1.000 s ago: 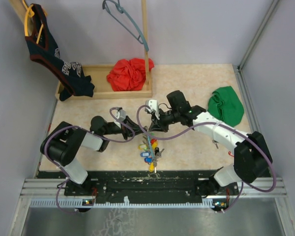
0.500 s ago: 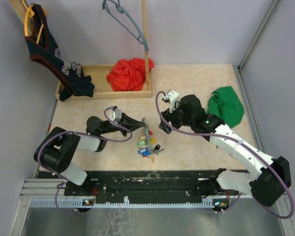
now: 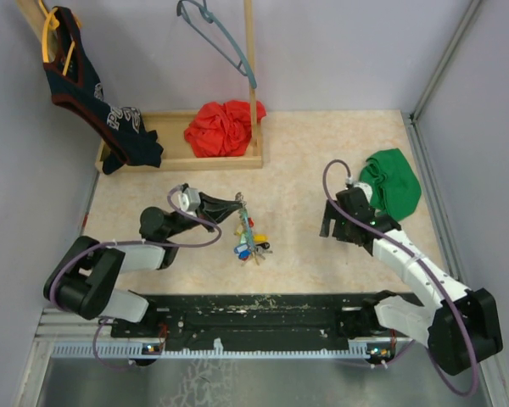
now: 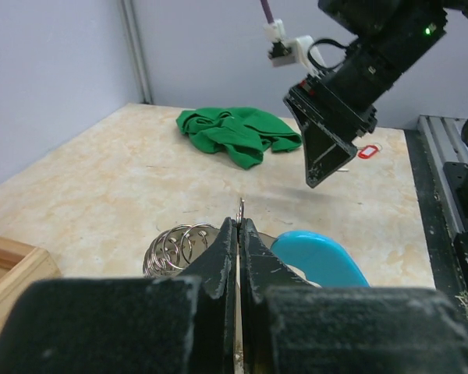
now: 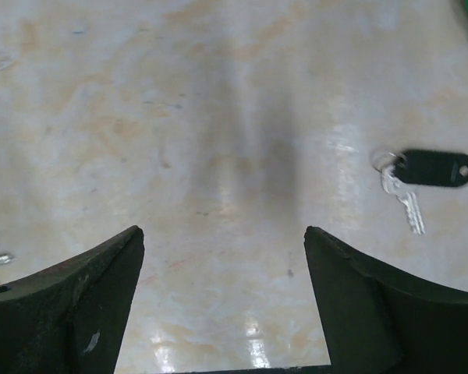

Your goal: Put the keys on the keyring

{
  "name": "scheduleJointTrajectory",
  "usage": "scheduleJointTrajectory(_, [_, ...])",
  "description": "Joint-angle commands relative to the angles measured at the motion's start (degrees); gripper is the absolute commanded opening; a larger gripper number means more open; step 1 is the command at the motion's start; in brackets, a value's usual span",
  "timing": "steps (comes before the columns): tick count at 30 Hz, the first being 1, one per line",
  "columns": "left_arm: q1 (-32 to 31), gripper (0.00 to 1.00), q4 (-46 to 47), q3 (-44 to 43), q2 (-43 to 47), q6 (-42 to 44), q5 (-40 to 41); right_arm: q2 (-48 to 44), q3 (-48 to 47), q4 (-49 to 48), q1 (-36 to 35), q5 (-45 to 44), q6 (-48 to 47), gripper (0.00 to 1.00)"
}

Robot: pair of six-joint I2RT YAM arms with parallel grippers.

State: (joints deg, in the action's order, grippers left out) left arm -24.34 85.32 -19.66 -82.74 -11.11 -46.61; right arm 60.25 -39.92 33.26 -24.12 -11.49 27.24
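My left gripper [image 3: 237, 204] is shut on the thin metal keyring [image 4: 241, 209], whose edge pokes up between its fingertips. A bunch of keys [image 3: 249, 243] with green, blue and yellow tags hangs from it down onto the table. In the left wrist view a blue tag [image 4: 320, 257] and several small silver rings [image 4: 174, 245] lie just beyond the fingers. My right gripper [image 3: 334, 224] stands open and empty over bare table, well to the right of the bunch. A loose key with a black tag [image 5: 426, 168] lies ahead of it to the right. A red-tagged key [image 4: 366, 151] lies further off.
A green cloth [image 3: 390, 183] lies at the right, close to the right wrist. At the back left stands a wooden tray [image 3: 174, 159] with a red cloth [image 3: 224, 127]. A dark garment [image 3: 89, 93] and a grey-blue hanger [image 3: 220, 38] hang above it.
My right gripper has let go, opened wide and drawn back to the right, away from the keyring. My left gripper, still shut, has shifted left and back with the key bunch.
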Motion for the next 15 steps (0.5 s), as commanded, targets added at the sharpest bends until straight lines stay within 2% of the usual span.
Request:
scheduleJointTrajectory(1, [0.4, 0.0, -3.5, 0.1, 4.4, 3.3, 5.0, -2.3, 2.7, 2.3, 5.5, -7.6, 9.6, 0.82])
scheduleJointTrajectory(9, [0.4, 0.0, -6.4, 0.6, 6.1, 5.2, 6.5, -0.3, 5.5, 2.5, 13.1, -17.3, 14.3, 0.64])
scheduleJointTrajectory(15, [0.3, 0.0, -7.7, 0.9, 7.1, 6.3, 6.7, 5.1, 5.1, -3.3, 20.2, -14.0, 12.4, 0.59])
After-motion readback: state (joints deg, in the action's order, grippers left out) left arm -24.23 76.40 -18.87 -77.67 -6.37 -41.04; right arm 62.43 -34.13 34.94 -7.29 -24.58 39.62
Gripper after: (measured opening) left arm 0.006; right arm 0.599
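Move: The black-tagged key lies about 13 cm to the right of my open right hand, roughly level with it fore and aft and some 7 cm below. The red-tagged key is about 8 cm farther right than that key and 5 cm nearer me; the green cloth's middle is some 20 cm beyond the black-tagged key and 5 cm to its right. From my left hand, the black-tagged key is about 40 cm right, 2 cm back and 20 cm down. I sweep my right hand about 11 cm to the right and some 4 cm down towards the black-tagged key, fast at first and then easing, while turning it about 35 degrees clockwise and drawing the wide-open fingers partly together. My shut left fingers keep hold of the keyring and drift nearly 2 cm forward and left. ##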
